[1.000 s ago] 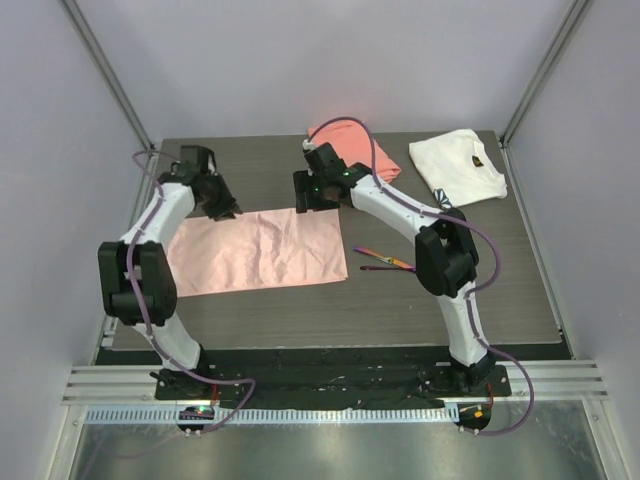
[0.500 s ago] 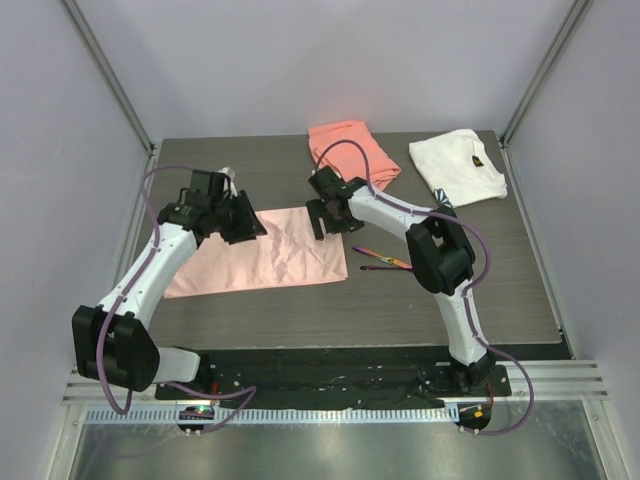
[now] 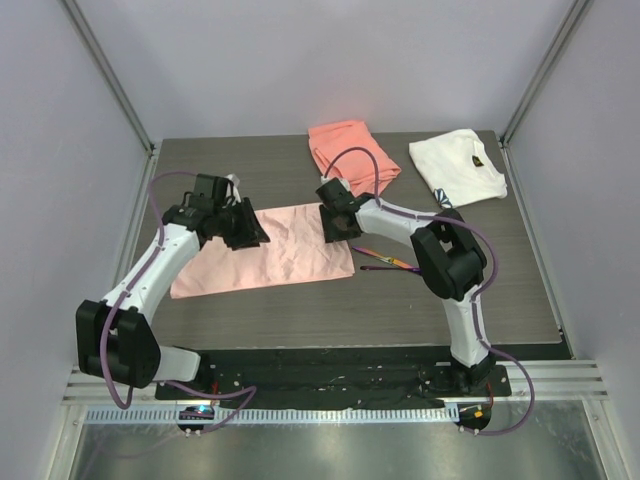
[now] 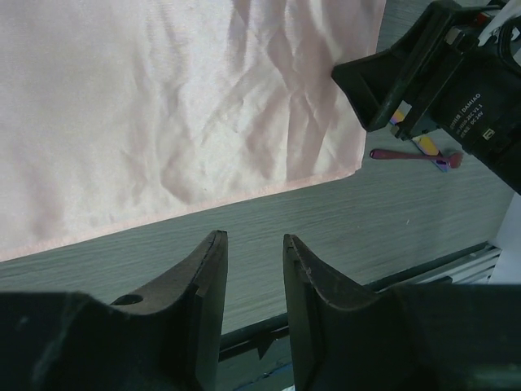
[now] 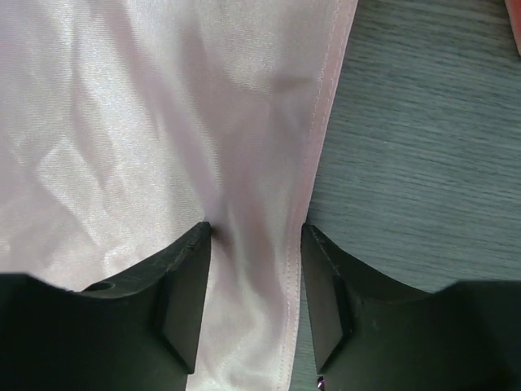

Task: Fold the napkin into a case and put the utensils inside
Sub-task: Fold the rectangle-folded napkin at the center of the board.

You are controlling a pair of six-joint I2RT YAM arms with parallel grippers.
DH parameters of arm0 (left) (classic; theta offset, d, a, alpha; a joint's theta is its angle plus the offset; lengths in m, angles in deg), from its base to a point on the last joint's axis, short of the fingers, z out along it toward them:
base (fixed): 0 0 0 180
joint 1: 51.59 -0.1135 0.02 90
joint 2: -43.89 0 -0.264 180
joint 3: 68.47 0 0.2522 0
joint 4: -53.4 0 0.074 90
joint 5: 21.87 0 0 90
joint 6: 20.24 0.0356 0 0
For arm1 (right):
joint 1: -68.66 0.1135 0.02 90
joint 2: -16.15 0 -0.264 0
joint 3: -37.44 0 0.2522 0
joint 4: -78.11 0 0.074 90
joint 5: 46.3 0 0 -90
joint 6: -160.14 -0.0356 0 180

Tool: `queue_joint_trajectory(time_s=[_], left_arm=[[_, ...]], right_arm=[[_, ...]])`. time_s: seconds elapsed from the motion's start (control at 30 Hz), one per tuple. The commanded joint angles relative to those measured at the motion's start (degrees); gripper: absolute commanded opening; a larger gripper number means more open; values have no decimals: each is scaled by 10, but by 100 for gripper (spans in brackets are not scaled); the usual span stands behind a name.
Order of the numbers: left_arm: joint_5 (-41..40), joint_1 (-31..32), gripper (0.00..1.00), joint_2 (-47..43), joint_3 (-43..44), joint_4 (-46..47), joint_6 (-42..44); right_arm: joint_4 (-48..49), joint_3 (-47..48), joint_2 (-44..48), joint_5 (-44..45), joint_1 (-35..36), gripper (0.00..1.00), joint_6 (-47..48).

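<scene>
The napkin [image 3: 285,252] lies spread flat and creased on the dark table, a glossy pale-pink sheet. My left gripper [image 3: 250,228] hovers over its middle. In the left wrist view the left gripper [image 4: 254,240] is open with only bare table between its fingers, and the napkin [image 4: 179,98] fills the top. My right gripper [image 3: 335,222] is at the middle of the napkin's right edge. It [image 5: 256,230] is open and straddles the hemmed right edge of the napkin [image 5: 122,122], a raised ridge of cloth between its fingers. The utensils [image 3: 385,262] lie just right of the napkin.
A folded coral-orange cloth [image 3: 350,150] lies at the back centre. A white cloth with a dark mark [image 3: 457,168] lies at the back right. The right gripper's black body [image 4: 431,73] shows in the left wrist view above a purple utensil [image 4: 415,155].
The left arm swung in from the napkin's far left corner to over the cloth. The right gripper came forward and down onto the right edge. The napkin slid slightly right.
</scene>
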Motion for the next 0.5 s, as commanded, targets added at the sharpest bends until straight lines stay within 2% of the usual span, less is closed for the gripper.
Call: queue_joint_trajectory(time_s=[0.0, 0.33, 0.47], left_arm=[[-3, 2, 37, -6, 21, 4, 7], [2, -7, 37, 58, 16, 30, -20], [9, -12, 34, 124, 35, 53, -45]], right_arm=[[18, -76, -25, -3, 17, 47, -34], [51, 8, -10, 5, 17, 4, 107], [48, 39, 14, -8, 16, 1, 154]])
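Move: The napkin's right edge lies right between the right hand's fingertips, about 1 cm below the hand point; the napkin's middle is some 17 cm to this hand's left and 3 cm back. The folded coral cloth lies about 19 cm ahead and 4 cm right, the coloured pens roughly 11 cm right and 5 cm back, the dark brush just nearer. From the left hand, the napkin's middle is about 5 cm ahead, neither left nor right, 15 cm below. Leftwards by about 2 cm, with a little forward and up, the right hand draws in over the napkin while its open fingers close fully and pinch the right edge, the wrist turning some 10 degrees counter-clockwise and tipping the fingers slightly forward. After a short wait the left hand sinks about 4 cm towards the napkin, fingers still partly open, well clear of the cloth. ##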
